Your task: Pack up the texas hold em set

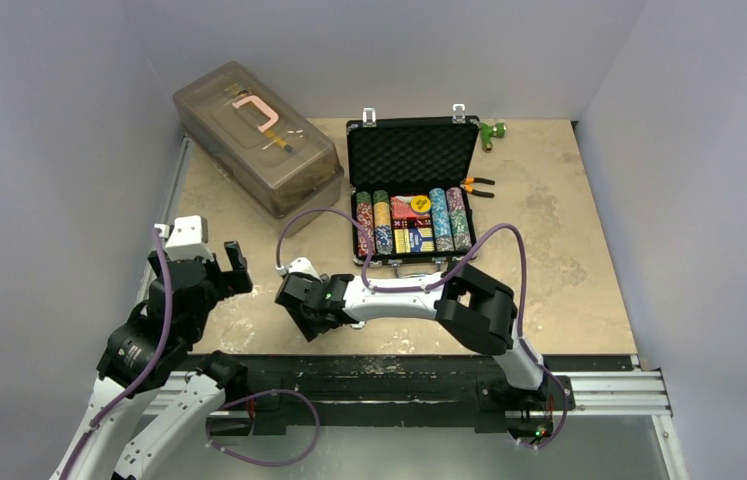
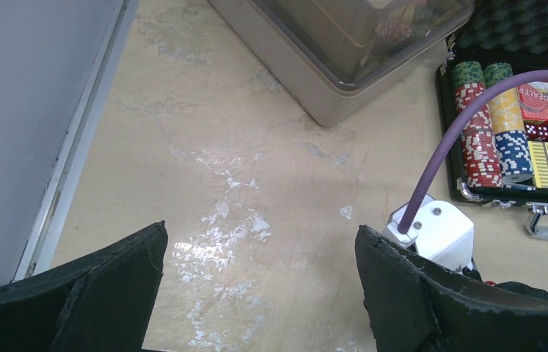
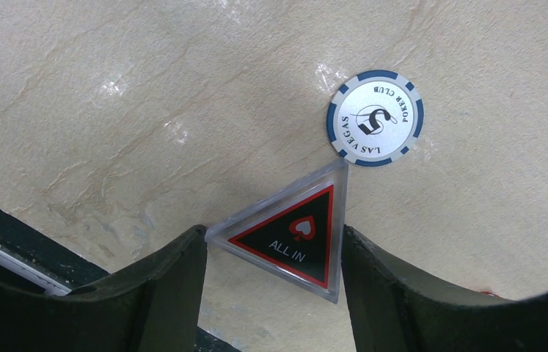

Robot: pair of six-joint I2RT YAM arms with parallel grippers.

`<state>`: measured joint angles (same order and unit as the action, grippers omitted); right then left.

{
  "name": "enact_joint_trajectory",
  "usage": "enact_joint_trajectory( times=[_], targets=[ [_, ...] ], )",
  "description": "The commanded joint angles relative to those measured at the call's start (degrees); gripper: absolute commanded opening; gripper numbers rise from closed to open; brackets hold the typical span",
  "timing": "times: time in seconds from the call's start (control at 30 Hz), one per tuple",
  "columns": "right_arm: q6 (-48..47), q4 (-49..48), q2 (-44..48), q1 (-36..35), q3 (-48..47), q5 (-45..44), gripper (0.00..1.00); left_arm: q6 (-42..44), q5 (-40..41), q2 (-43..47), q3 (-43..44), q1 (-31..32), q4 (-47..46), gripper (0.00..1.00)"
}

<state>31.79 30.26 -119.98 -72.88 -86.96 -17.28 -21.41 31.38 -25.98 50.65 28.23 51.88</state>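
Note:
The black briefcase (image 1: 411, 150) lies open at the table's far middle, with rows of poker chips (image 1: 364, 225), card decks and a yellow disc inside; its left end shows in the left wrist view (image 2: 480, 139). My right gripper (image 1: 299, 315) is low over the table in front of the case. Its fingers touch both sides of a clear triangular "ALL IN" marker (image 3: 296, 231), which lies flat on the table. A blue-and-white chip (image 3: 375, 117) lies just beyond it. My left gripper (image 2: 262, 242) hovers wide open over bare table at the left, holding nothing.
A large translucent grey-brown box (image 1: 254, 135) stands at the back left, close to the case. Orange-handled pliers (image 1: 477, 186) lie right of the case and a small green object (image 1: 492, 130) sits by the back wall. A black rail (image 1: 389, 370) marks the near edge.

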Motion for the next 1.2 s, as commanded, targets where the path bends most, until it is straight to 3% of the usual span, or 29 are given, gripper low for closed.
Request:
enact_joint_trajectory(
  times=[0.0,0.33,0.73,0.9,1.17],
  targets=[
    [-1.41,-2.25,2.22,0.35,-0.3,-3.16,0.4,1.11,0.13,-0.45,-0.46,-0.24,-2.27,0.95],
    [-2.91,-3.32,10.71,6.39,-0.18,-2.68,0.3,1.19,-0.16,-0.83,-0.56,-0.23,-2.39,0.95],
    [-14.26,0.62,19.51,24.74,5.78,-5.03,0.3,1.28,-0.8,-0.74,-0.64,-0.26,-2.65,0.95],
    [-14.32,3.43,18.54,31.17,5.83,-3.72,0.31,1.28,-1.03,-0.83,-0.64,-0.24,-2.58,0.95],
    [-20.04,2.07,13.53,34.5,5.35,-1.55,0.34,1.28,-1.44,-1.27,-0.64,-0.23,-2.64,0.95]
  ],
)
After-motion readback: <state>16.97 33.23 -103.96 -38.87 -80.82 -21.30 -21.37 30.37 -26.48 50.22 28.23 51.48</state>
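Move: Up ahead and to the right of the right hand, which already holds the ALL IN triangle at table level, lies the open chip case, its middle about 22 cm farther out, 20 cm to the right and about 1 cm higher. A white-blue chip sits some 6 cm ahead of this hand and 1 cm right; the red die is about 2 cm ahead and 10 cm right. From the idle left hand, the case is roughly 20 cm ahead, 38 cm right and 22 cm below. Lifting the triangle off the table in a steady pinch, the right hand climbs nearly 12 cm as it goes forward, then swings right and sinks some 3 cm over the case, ending about 20 cm farther out and 20 cm to the right. On the way the wrist turns about 25 degrees clockwise and tips the fingers slightly more forward. ##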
